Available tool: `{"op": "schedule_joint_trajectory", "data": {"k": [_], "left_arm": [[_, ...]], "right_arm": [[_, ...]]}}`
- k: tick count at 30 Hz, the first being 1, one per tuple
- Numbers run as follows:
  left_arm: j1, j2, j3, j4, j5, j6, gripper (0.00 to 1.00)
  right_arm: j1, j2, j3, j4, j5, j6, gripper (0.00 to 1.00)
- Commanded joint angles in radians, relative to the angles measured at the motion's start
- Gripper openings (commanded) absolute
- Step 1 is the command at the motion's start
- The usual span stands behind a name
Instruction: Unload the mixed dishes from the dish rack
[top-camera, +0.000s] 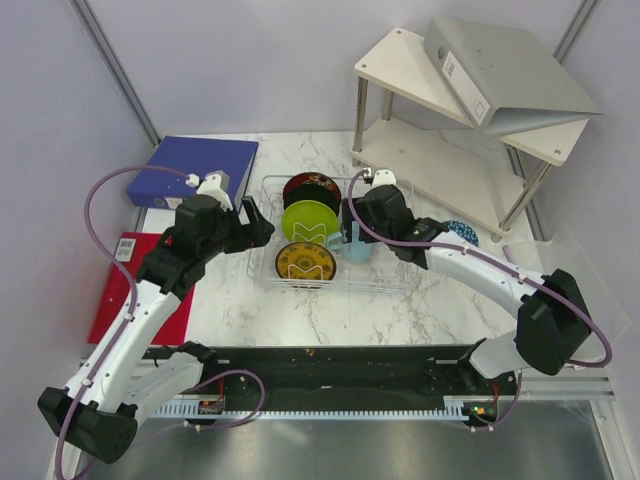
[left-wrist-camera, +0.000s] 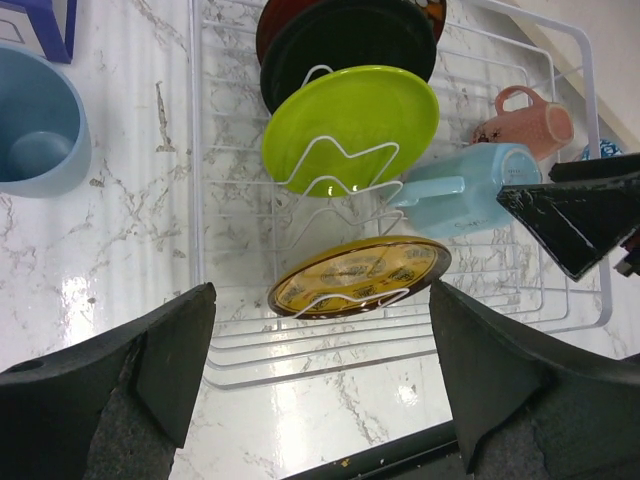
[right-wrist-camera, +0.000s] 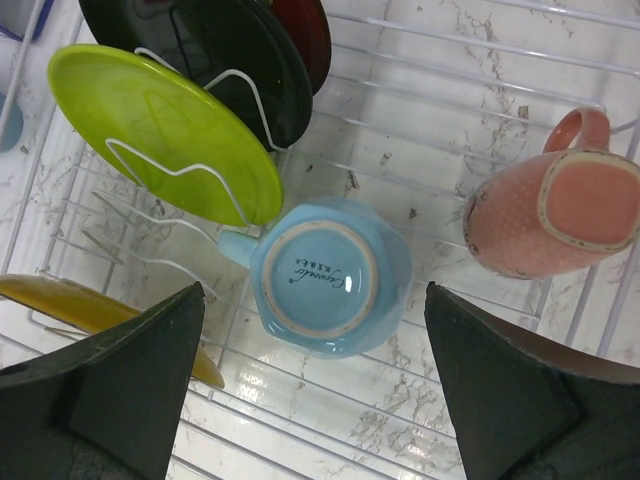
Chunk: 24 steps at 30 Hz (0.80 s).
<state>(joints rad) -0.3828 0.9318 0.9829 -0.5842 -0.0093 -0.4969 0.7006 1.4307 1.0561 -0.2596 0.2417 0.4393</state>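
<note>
The wire dish rack (top-camera: 392, 281) holds a dark floral plate (top-camera: 312, 187), a lime green plate (top-camera: 308, 220) and a yellow-brown plate (top-camera: 305, 262), all on edge. A glossy black plate (left-wrist-camera: 345, 40) stands behind the green one (left-wrist-camera: 350, 125). A light-blue mug (right-wrist-camera: 325, 278) sits upside down in the rack, a pink mug (right-wrist-camera: 550, 210) upside down too. My left gripper (left-wrist-camera: 320, 370) hovers open at the rack's left front, facing the yellow plate (left-wrist-camera: 360, 275). My right gripper (right-wrist-camera: 315, 380) is open just above the blue mug, empty.
A light-blue cup (left-wrist-camera: 35, 120) stands on the marble left of the rack. A small blue patterned dish (top-camera: 462, 232) lies right of the rack. A blue binder (top-camera: 195, 170) and red book (top-camera: 130, 285) are at left, a white shelf (top-camera: 450, 130) with a grey binder (top-camera: 500, 70) back right.
</note>
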Motion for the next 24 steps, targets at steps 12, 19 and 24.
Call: {"op": "schedule_joint_trajectory", "data": {"k": [12,19,24], "left_arm": [[-0.008,-0.039,-0.072,0.07,0.031,0.026,0.94],[-0.013,-0.037,-0.09,0.075,0.028,0.017,0.94],[-0.016,-0.036,-0.092,0.075,0.026,0.015,0.94]], "right_arm": [[0.005,0.151,0.031,0.013,0.019,-0.031,0.98],[0.007,0.165,0.015,0.017,0.038,-0.045,0.89],[0.005,0.152,0.007,0.022,0.036,-0.051,0.66]]}}
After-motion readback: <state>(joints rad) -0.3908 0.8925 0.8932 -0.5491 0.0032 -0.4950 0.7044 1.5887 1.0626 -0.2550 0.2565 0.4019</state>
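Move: The light-blue mug, upside down in the rack, is almost straight under the right hand, about 8 cm down and 1 cm ahead. The pink mug is some 8 cm ahead and 10 cm to the right, the green plate about 5 cm ahead and 11 cm left, and the yellow plate 4 cm back and 12 cm left. From the idle left hand the light-blue mug lies roughly 18 cm right, 2 cm ahead and 15 cm below. The light-blue mug gets a finger on either side as the right hand sinks nearly straight down, about 6 cm, with its wide-open gripper straddling the upturned body and tilting slightly. Once down, the hand stays there and the fingers begin to close, coming to pinch the mug's sides. ##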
